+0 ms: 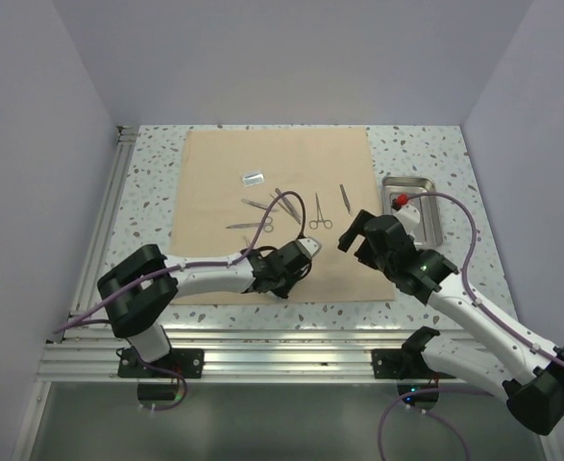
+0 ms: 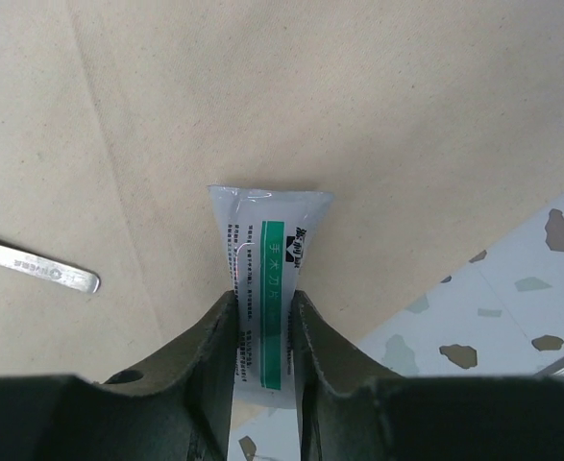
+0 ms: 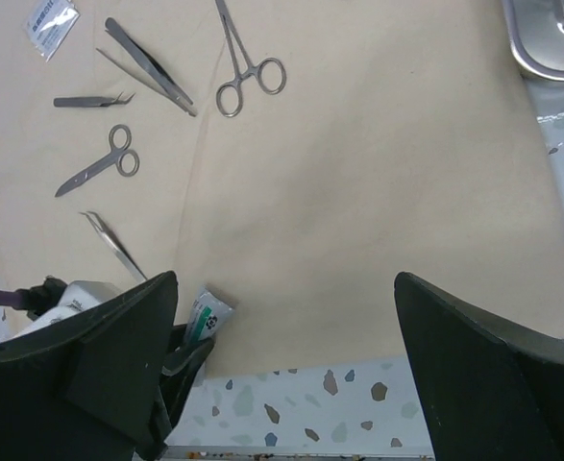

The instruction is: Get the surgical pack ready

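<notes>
The tan cloth sheet (image 1: pixel 277 182) lies flat on the table. My left gripper (image 1: pixel 301 257) is low over its near edge, shut on a clear packet (image 2: pixel 267 250) with a green stripe, both fingers pressing its sides. The packet (image 3: pixel 208 315) also shows in the right wrist view. My right gripper (image 1: pixel 358 235) hangs open and empty above the cloth's near right corner. Scissors (image 3: pixel 104 165), ring-handled forceps (image 3: pixel 243 72), tweezers (image 3: pixel 152 67) and a second small packet (image 3: pixel 51 21) lie spread on the cloth. The steel tray (image 1: pixel 433 206) stands right of the cloth.
The red cable plug on my right wrist shows over the tray in the top view. A metal tweezer end (image 2: pixel 36 269) rests on the cloth left of the held packet. The speckled table (image 1: pixel 152 192) ends at an aluminium rail (image 1: pixel 262 338) near the arm bases.
</notes>
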Robot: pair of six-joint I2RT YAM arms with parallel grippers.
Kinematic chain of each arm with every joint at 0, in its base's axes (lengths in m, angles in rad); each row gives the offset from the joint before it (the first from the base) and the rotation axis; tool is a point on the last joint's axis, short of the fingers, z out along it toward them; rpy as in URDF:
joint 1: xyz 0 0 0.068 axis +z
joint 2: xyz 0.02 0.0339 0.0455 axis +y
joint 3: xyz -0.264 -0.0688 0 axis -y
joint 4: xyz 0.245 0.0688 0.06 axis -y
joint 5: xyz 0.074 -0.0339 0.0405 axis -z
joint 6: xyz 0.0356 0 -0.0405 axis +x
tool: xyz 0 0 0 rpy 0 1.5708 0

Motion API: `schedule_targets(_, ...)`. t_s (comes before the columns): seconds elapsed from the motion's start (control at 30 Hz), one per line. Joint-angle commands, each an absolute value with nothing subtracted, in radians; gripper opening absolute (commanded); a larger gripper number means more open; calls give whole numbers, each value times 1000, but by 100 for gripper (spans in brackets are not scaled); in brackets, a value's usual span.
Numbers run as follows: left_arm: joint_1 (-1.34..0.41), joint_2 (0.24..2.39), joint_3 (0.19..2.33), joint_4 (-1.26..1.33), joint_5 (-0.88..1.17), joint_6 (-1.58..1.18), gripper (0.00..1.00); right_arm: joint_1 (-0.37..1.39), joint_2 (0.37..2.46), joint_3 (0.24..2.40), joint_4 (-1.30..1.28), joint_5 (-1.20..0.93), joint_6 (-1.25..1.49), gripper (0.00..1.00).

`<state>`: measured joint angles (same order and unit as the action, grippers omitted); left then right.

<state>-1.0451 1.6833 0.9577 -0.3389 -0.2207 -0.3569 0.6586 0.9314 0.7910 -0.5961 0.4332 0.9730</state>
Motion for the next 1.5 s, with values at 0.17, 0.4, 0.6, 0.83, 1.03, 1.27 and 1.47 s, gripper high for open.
schedule_targets(0.17,-1006,1496,986,-330,-169,-365,26,652,930,784,-485,324,908,99)
schedule_targets(0.4,-963,1488,1034,-239,-117,-403,26,641,867,837,-587,515,925,99)
schedule_targets(0.6,-960,1647,1176,-62,-36,-518,26,637,766,910,-679,780,966,96)
schedule_targets(0.83,-959,1883,1388,242,103,-691,25,637,762,1000,-715,940,939,94)
schedule_targets(1.03,-953,2121,1581,412,193,-854,25,637,769,1026,-687,1003,913,94)
schedule_targets(1.27,-939,2353,1784,577,222,-1008,25,637,764,1064,-664,1054,850,94)
schedule_targets(1.47,-928,2548,1923,698,218,-1132,24,635,733,1058,-647,1071,821,94)
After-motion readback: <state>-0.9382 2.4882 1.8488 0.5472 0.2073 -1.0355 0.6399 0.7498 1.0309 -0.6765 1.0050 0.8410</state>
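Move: The green-labelled packet is already pinched in the left hand, low over the cloth; the tray it is bound for lies about 35 cm to that hand's right and 23 cm ahead, at nearly the same height. The ring-handled clamp lies some 25 cm to the left of the tray and level with it, the slim handle about 18 cm left of the tray and 5 cm farther out. From the empty right hand the tray is roughly 18 cm ahead, 18 cm right and 15 cm below. The packet stays pinched in the left fingers as that hand lifts it off the cloth almost straight up, then sweeps it right, about 30 cm, and forward towards the tray, sinking slightly at the end; the wrist rolls some 70 degrees so the fingers swing from pointing down to pointing right. The open, empty right hand edges left, then rises about 15 cm and draws right, turning clockwise and tipping up. ##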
